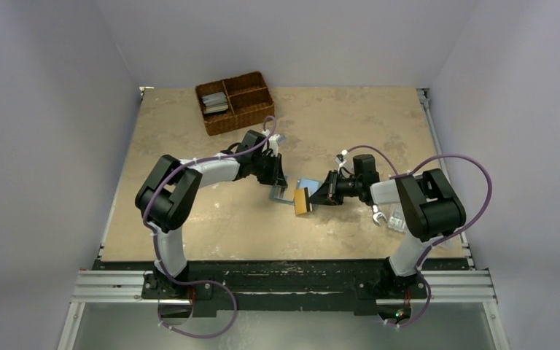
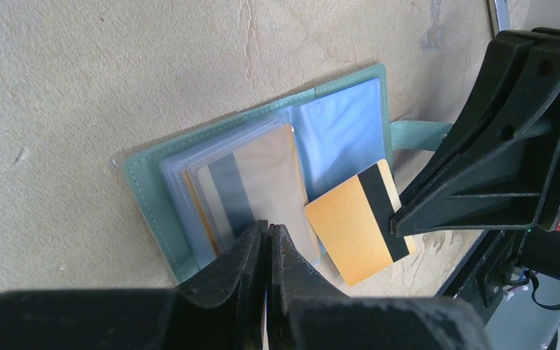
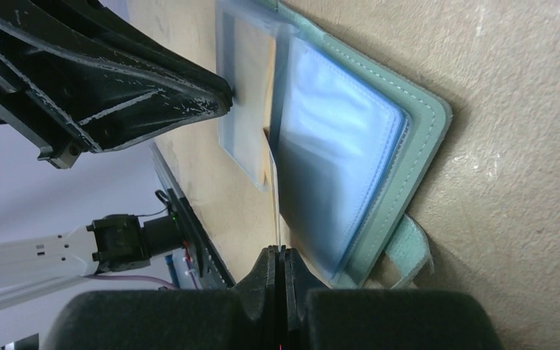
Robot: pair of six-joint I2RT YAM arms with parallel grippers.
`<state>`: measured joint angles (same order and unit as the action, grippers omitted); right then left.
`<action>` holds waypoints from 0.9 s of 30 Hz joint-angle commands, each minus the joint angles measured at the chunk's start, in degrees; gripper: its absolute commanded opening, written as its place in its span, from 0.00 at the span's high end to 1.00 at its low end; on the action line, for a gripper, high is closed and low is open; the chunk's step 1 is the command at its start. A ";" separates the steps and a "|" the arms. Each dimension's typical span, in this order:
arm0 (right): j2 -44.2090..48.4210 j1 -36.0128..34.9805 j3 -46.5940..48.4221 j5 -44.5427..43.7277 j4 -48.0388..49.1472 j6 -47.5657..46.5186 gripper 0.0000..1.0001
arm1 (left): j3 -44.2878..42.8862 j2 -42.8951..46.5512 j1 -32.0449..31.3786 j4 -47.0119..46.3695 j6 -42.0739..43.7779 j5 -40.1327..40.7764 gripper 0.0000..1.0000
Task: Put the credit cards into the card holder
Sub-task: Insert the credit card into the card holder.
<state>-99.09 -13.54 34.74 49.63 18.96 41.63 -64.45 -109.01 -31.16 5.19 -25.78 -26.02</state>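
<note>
The teal card holder (image 2: 149,197) lies open on the table, its clear sleeves facing up. One sleeve holds a beige card with a grey stripe (image 2: 259,179). My left gripper (image 2: 268,230) is shut, its tips pressing on that sleeve's near edge. My right gripper (image 3: 281,251) is shut on a gold credit card with a black stripe (image 2: 350,226). That card is tilted, with its far edge at the opening of the holder's left-hand sleeve. From above, the holder (image 1: 305,182) sits between the left gripper (image 1: 278,182) and the right gripper (image 1: 319,195).
A brown wicker basket (image 1: 235,102) stands at the back left, with more cards (image 1: 215,102) in one compartment. A clear plastic box (image 1: 395,221) lies by the right arm. The holder's strap (image 3: 412,248) sticks out to the side.
</note>
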 commanded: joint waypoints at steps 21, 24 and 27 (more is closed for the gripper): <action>-9.63 0.19 11.15 -1.46 7.22 4.74 1.00 | 3.60 1.96 0.44 0.24 2.05 2.44 0.96; -10.65 0.19 11.26 -1.09 8.56 4.31 1.00 | 3.71 1.96 0.41 0.18 2.05 2.39 0.96; -11.05 0.19 10.86 -2.21 10.03 4.05 1.00 | 3.84 1.94 0.45 -0.23 1.65 2.06 0.96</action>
<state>-109.58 -13.47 44.16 49.21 24.69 46.28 -62.33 -107.85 -31.09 3.11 -25.78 -25.50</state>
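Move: The clear pocket's open edge, at the middle of the open card holder, lies about 4 cm left and 3 cm ahead of the right fingers, and 2 cm below them. The orange card they already hold has its middle some 3 cm to their left and 1 cm back. The holder's bare blue page is about 4 cm ahead and 1 cm left of them; the wrench lies roughly 22 cm to their right, level with them. From the left hand the open edge is about 3 cm right, 1 cm ahead. The orange card, still pinched by its striped edge, is carried forward about 5 cm and a little left by the right hand, nearly level, from the near corner of the clear pocket to along its open edge and in under the film. The left hand stays put, closed fingertips resting on the clear pocket. ##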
